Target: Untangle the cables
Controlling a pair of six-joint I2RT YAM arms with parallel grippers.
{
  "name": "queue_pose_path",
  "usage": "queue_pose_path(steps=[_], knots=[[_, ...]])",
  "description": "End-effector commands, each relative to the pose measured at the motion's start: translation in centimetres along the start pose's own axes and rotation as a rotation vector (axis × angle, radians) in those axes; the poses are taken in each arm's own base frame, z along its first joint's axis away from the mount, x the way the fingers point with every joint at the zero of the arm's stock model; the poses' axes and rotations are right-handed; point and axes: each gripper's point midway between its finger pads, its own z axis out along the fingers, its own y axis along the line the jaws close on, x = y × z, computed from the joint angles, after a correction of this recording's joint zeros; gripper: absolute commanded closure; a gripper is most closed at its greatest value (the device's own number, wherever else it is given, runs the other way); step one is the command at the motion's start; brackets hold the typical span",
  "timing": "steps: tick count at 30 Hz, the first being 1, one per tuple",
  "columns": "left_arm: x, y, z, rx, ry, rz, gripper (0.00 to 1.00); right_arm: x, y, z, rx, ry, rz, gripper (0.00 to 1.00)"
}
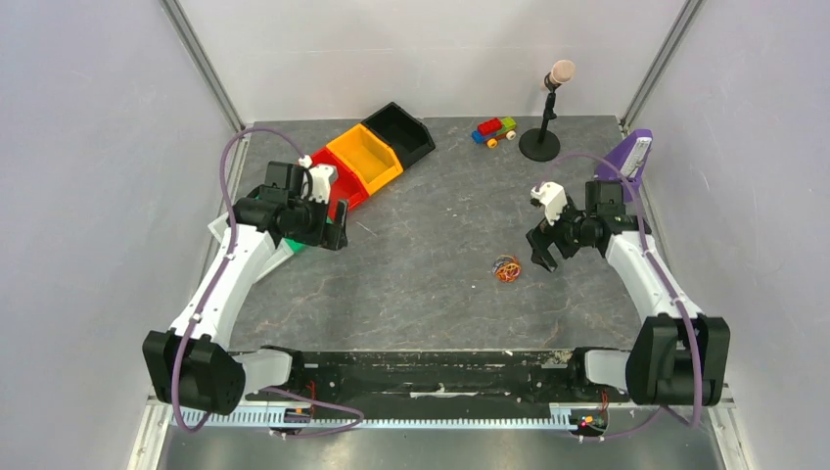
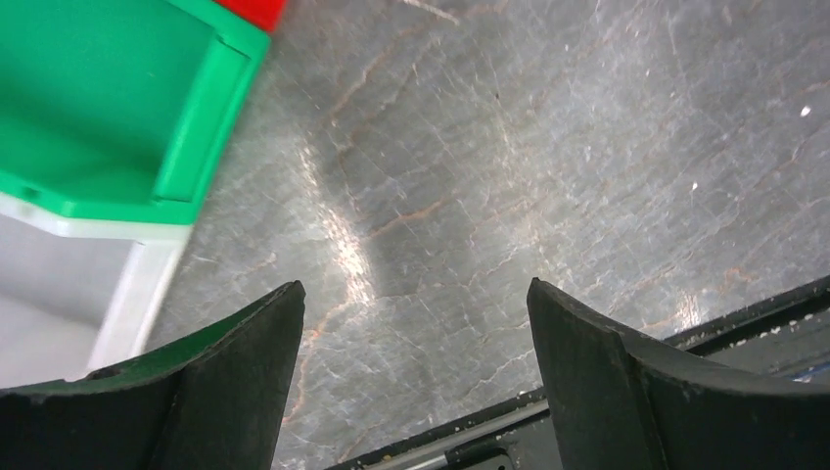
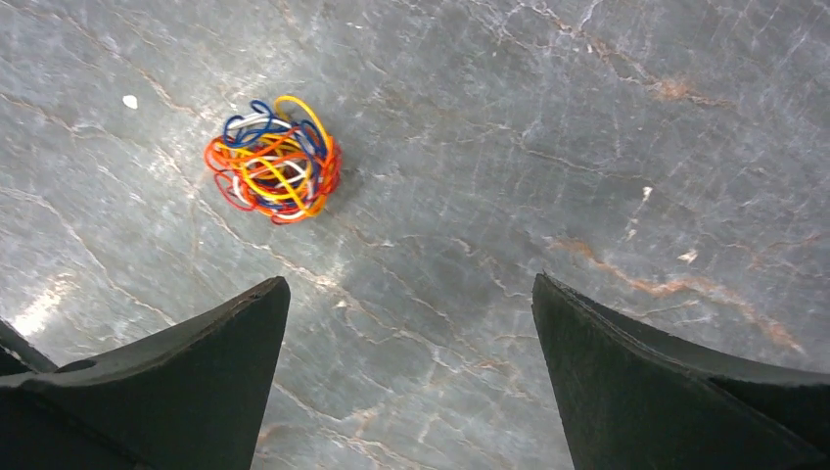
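The cables (image 1: 506, 268) are a small ball of thin red, orange, yellow, blue and white wires lying on the grey table right of centre. In the right wrist view the cables (image 3: 273, 159) lie ahead and to the left of the fingers, untouched. My right gripper (image 1: 541, 255) hovers just right of the tangle, open and empty; the same right gripper (image 3: 411, 289) shows only bare table between its fingers. My left gripper (image 1: 339, 230) is far off at the left by the bins, also open and empty, and in its wrist view the left gripper (image 2: 416, 294) frames bare table.
A row of bins runs along the back left: black (image 1: 399, 130), orange (image 1: 364, 157), red (image 1: 335, 191) and green (image 2: 108, 108). A toy block car (image 1: 494, 130) and a microphone stand (image 1: 541, 142) sit at the back. A purple holder (image 1: 628, 157) stands at the right wall.
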Motion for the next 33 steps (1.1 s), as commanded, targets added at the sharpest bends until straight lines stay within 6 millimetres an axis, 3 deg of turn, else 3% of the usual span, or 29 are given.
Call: queue_pose_path(steps=[1, 4, 7, 15, 18, 21, 22, 28, 33], knots=[[-6.0, 1.0, -3.8, -0.087, -0.234, 0.02, 0.1, -0.5, -2.5, -0.4, -0.004, 0.108, -0.137, 0.02], [-8.0, 1.4, -4.7, -0.121, -0.308, 0.023, 0.1, 0.1, -3.2, 0.6, -0.034, 0.187, -0.163, 0.02], [-8.9, 0.5, -4.9, -0.068, -0.331, 0.082, 0.1, 0.4, -3.0, 2.3, -0.061, 0.248, -0.217, 0.02], [-8.1, -2.8, -4.6, 0.127, -0.318, 0.18, 0.1, 0.2, -3.7, 6.1, -0.061, 0.295, -0.264, 0.02], [-8.0, -3.4, -4.6, 0.163, -0.322, 0.19, 0.1, -0.2, -1.9, 6.9, -0.159, 0.285, -0.27, 0.02], [-7.7, -3.9, -4.9, 0.189, -0.329, 0.204, 0.1, 0.3, 1.3, 6.1, -0.301, 0.269, -0.288, 0.02], [-7.4, -4.1, -5.0, 0.195, -0.332, 0.206, 0.1, 0.2, 2.5, 4.9, -0.345, 0.259, -0.294, 0.02], [-7.6, -4.5, -4.9, 0.222, -0.332, 0.205, 0.1, -2.0, 3.9, 1.3, -0.359, 0.205, -0.315, 0.02], [-8.3, -5.8, -4.7, 0.304, -0.347, 0.176, 0.1, 0.6, 5.3, 3.5, -0.384, 0.252, -0.236, 0.02]])
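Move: The tangled cables lie about 6 cm to the left of my right hand, 1 cm nearer me and some 8 cm below it. Around them the table is bare; the nearest things are the microphone stand, its base roughly 25 cm ahead of that hand and 1 cm right, and the toy car, 28 cm ahead and 8 cm left. From my left hand the cables are about 31 cm right, 5 cm back, 14 cm down. I dip my open right hand about 6 cm beside the cables, easing forward some 3 cm, then sweep left to their side and draw back, rising again by over 4 cm while the wrist turns about 25 degrees counter-clockwise. Meanwhile my empty left hand lifts about 7 cm going forward, tilting its fingers outward, then swings right and slightly back, turning clockwise. Both grippers stay open. ##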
